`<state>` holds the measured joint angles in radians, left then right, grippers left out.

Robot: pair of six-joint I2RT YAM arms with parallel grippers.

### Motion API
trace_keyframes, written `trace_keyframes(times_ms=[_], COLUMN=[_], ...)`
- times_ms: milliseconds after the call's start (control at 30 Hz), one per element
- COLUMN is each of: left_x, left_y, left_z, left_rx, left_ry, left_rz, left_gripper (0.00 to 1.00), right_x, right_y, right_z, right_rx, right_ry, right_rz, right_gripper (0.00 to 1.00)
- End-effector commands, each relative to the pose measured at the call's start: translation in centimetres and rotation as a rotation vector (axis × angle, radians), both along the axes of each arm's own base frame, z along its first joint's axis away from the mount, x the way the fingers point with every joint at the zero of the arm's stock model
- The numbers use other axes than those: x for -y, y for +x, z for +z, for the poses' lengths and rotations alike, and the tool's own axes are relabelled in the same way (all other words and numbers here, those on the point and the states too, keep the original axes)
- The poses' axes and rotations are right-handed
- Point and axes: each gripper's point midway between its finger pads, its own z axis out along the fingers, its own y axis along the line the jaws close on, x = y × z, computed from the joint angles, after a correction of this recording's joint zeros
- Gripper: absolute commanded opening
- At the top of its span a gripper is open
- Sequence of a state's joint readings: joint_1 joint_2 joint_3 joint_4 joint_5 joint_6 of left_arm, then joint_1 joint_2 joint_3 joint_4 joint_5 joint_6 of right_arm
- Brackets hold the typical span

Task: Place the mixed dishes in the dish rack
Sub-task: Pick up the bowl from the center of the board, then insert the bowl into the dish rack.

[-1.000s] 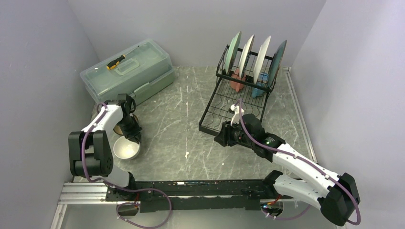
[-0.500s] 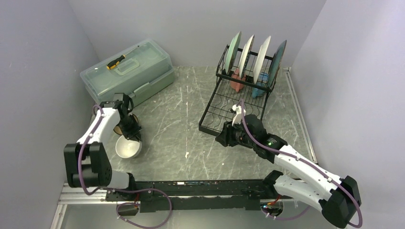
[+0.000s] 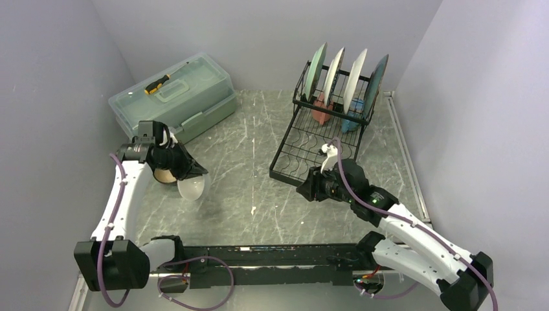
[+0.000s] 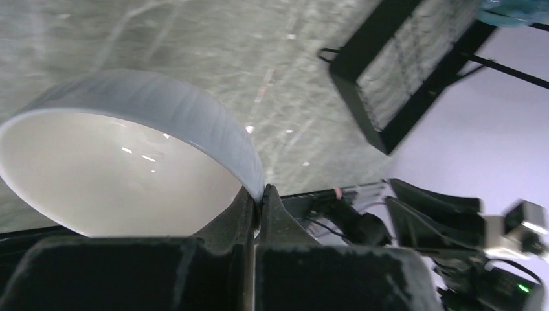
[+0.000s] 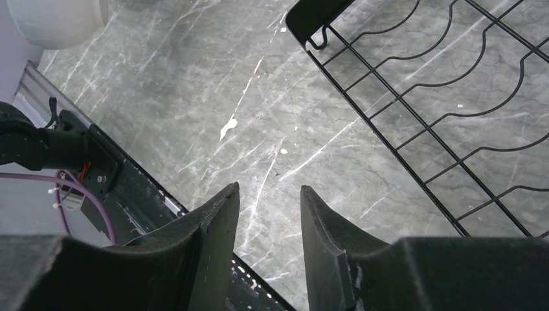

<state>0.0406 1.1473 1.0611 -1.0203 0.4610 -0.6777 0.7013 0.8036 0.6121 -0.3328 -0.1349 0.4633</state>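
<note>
My left gripper [image 3: 188, 176] is shut on the rim of the small white bowl [image 3: 193, 187], which hangs tilted above the table. In the left wrist view the rim of the white bowl [image 4: 116, 162] is pinched between the closed fingers of my left gripper [image 4: 259, 194]. A tan bowl [image 3: 164, 175] peeks out under that arm. The black wire dish rack [image 3: 309, 146] holds several upright plates [image 3: 336, 78], with a pink mug [image 3: 318, 107] and a blue mug [image 3: 350, 123] beneath them. My right gripper [image 3: 304, 189] stands open and holds nothing near the rack's front corner; in its wrist view the right gripper [image 5: 268, 189] is over bare table beside the dish rack [image 5: 447, 110].
A translucent green lidded box [image 3: 188, 103] stands at the back left with a yellow-and-black screwdriver [image 3: 157, 84] on its lid. Grey walls close in on three sides. A metal rail [image 3: 259, 254] runs along the near edge.
My left gripper closed on the white bowl's rim, lifted it off the table and swung it right, tilting it. The tan bowl is still partly hidden. The right arm shifted slightly.
</note>
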Motion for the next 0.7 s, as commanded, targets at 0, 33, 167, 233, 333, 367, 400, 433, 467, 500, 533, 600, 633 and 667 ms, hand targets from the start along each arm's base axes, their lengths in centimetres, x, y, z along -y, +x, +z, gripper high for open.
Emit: trace_keyframes(times_ms=[0, 33, 167, 233, 333, 367, 400, 433, 467, 500, 533, 600, 633, 667], left_x=[3.8, 4.4, 7.4, 8.8, 11.0, 11.7, 12.5, 13.2, 14.0, 14.7, 15.6, 16.7, 17.4, 18.1], left_y=[1.7, 2.0, 3.1, 3.6, 4.3, 4.5, 4.6, 4.8, 4.9, 4.9, 5.0, 5.1, 5.4, 5.4], left_z=[6.0, 6.7, 9.7, 11.0, 13.0, 13.5, 14.0, 14.4, 14.7, 15.1, 15.1, 15.5, 15.7, 16.2], left_rx=[0.181, 0.206, 0.313, 0.358, 0.421, 0.438, 0.455, 0.473, 0.491, 0.507, 0.507, 0.523, 0.547, 0.576], left_ry=[-0.242, -0.269, -0.371, -0.418, -0.482, -0.496, -0.51, -0.523, -0.538, -0.555, -0.574, -0.625, -0.651, -0.678], left_rz=[-0.064, -0.077, -0.163, -0.199, -0.252, -0.273, -0.295, -0.315, -0.339, -0.363, -0.386, -0.423, -0.449, -0.48], left_gripper=[0.0, 0.0, 0.0, 0.0, 0.0, 0.0, 0.0, 0.0, 0.0, 0.0, 0.0, 0.0, 0.0, 0.0], right_x=[0.3, 0.5, 1.0, 1.3, 1.7, 1.8, 2.0, 2.2, 2.5, 2.8, 2.9, 3.3, 3.5, 3.8], right_y=[0.0, -0.1, -0.2, -0.3, -0.7, -0.8, -0.9, -0.9, -0.9, -1.0, -1.2, -1.5, -1.6, -1.8], right_z=[2.1, 2.2, 2.9, 3.5, 4.5, 4.7, 5.0, 5.1, 5.2, 5.5, 5.8, 6.6, 7.0, 7.5], right_rx=[0.041, 0.044, 0.06, 0.068, 0.092, 0.102, 0.114, 0.122, 0.126, 0.133, 0.138, 0.158, 0.17, 0.183], right_ry=[0.022, 0.021, 0.017, 0.022, 0.046, 0.054, 0.06, 0.06, 0.06, 0.063, 0.07, 0.086, 0.094, 0.102], right_rz=[-0.014, -0.015, -0.029, -0.036, -0.041, -0.043, -0.047, -0.057, -0.069, -0.074, -0.075, -0.085, -0.089, -0.094], right_gripper=[0.42, 0.42, 0.42, 0.42, 0.42, 0.42, 0.42, 0.42, 0.42, 0.42, 0.42, 0.42, 0.41, 0.41])
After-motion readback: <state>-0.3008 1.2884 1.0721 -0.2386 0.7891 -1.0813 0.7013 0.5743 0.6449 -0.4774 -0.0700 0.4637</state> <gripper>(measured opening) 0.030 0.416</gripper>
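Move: The left hand already has the white bowl pinched by its rim, well clear of the board. The open lower part of the dish rack lies some 34 cm to its right, about 16 cm ahead and 17 cm below. The brown bowl is roughly 14 cm to its left, 9 cm ahead and 16 cm lower; the toolbox is about 25 cm ahead and 10 cm left, its middle 11 cm below. From the right hand, that same part of the rack is about 20 cm ahead, 1 cm right and 15 cm down. Keeping its closed grip on the white bowl's rim, the left hand sweeps to the right and upward with a smaller forward part, about 15 cm across and 10 cm up, away from the brown bowl and towards the rack, while the wrist swings some 40 degrees so that fingers which pointed mostly down end up pointing right and only slightly down. The empty right hand, fingers staying part-open, rises and draws off to the right and slightly back, about 5 cm in all, away from the oncoming bowl's side. ##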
